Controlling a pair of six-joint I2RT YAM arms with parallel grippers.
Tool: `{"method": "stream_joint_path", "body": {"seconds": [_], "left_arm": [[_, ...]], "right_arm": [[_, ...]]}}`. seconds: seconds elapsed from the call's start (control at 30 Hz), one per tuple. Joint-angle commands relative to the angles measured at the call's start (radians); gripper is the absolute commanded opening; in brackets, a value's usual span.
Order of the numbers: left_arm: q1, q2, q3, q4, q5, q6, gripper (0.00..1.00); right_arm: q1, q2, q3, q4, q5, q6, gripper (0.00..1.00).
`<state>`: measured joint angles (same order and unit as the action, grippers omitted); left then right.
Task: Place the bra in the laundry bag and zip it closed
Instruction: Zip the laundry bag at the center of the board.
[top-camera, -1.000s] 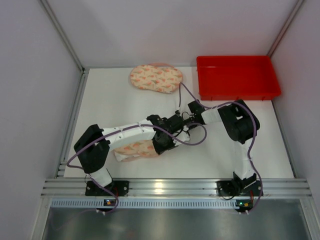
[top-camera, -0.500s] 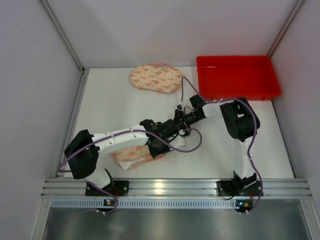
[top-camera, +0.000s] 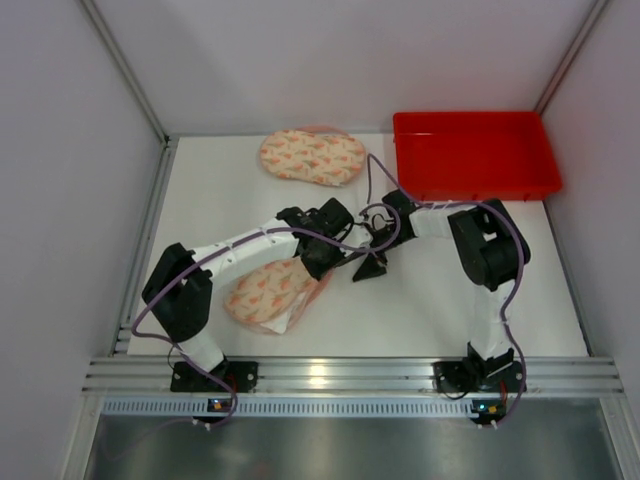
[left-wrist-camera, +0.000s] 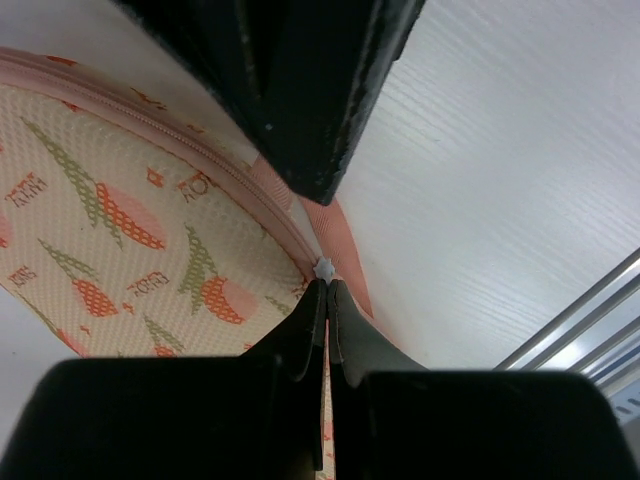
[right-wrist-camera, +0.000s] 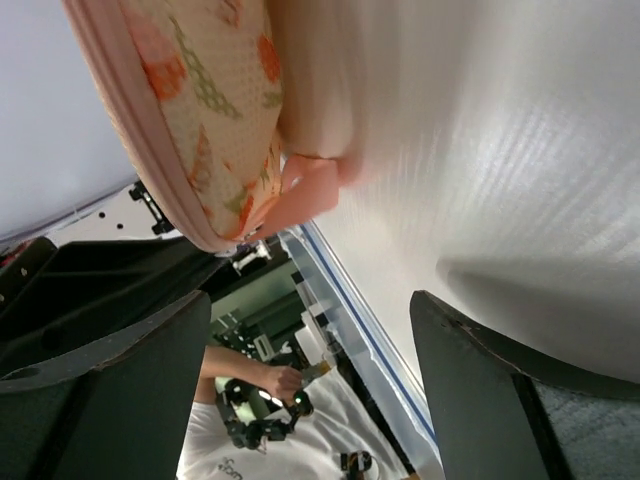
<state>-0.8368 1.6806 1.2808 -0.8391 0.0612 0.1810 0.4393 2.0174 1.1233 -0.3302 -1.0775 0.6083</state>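
Note:
The laundry bag (top-camera: 268, 293) is a flat cream pouch with an orange and green print and pink trim, lying at the near left of the table. My left gripper (top-camera: 319, 266) is at its right end. In the left wrist view that gripper (left-wrist-camera: 326, 287) is shut on the small silver zipper pull (left-wrist-camera: 324, 268), where the pink zip line (left-wrist-camera: 215, 165) ends. My right gripper (top-camera: 368, 264) hovers just right of the bag, open and holding nothing. In the right wrist view (right-wrist-camera: 312, 335) the bag's corner (right-wrist-camera: 205, 110) hangs beyond its fingers. The bra is hidden.
A second pouch with the same print (top-camera: 312, 157) lies at the back of the table. A red bin (top-camera: 475, 155) stands at the back right. White walls close in the left, back and right sides, and a metal rail (top-camera: 340, 375) runs along the near edge.
My right gripper has opened. My left arm has swung toward the back, still shut on the pull, leaving more of the bag uncovered.

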Motion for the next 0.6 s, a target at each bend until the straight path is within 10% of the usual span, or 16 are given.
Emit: {"method": "stream_joint_path", "body": {"seconds": [0.0, 0.23, 0.33, 0.47, 0.57], "left_arm": [[-0.005, -0.004, 0.032, 0.035, 0.071, -0.003, 0.00], [-0.005, -0.030, 0.006, 0.040, 0.086, -0.008, 0.00], [-0.004, -0.042, 0.002, 0.055, 0.085, -0.008, 0.00], [-0.004, -0.061, -0.020, 0.055, 0.077, 0.012, 0.00], [-0.004, -0.082, -0.069, 0.055, 0.080, 0.047, 0.00]], "right_arm": [[0.032, 0.013, 0.067, 0.022, 0.024, 0.011, 0.81], [0.044, 0.018, 0.034, 0.270, 0.093, 0.168, 0.66], [0.058, 0.033, 0.026, 0.321, 0.108, 0.235, 0.49], [0.082, 0.040, 0.036, 0.431, 0.126, 0.292, 0.02], [0.078, 0.044, 0.079, 0.404, 0.163, 0.289, 0.00]]}}
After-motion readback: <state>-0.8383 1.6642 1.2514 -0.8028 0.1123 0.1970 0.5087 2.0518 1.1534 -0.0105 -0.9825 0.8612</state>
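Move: The open right hand goes for the laundry bag's zipper edge, some 4 cm to its left and 3 cm ahead, at about its own height. The zip pull in the shut left fingers is 5 cm left and 2 cm back; the bag's body, 20 cm left, 4 cm back and 5 cm lower. From the left hand, the spot to grip is about 5 cm straight ahead. The right hand moves about 5 cm left and forward onto the zipper edge and closes, pinching it. ##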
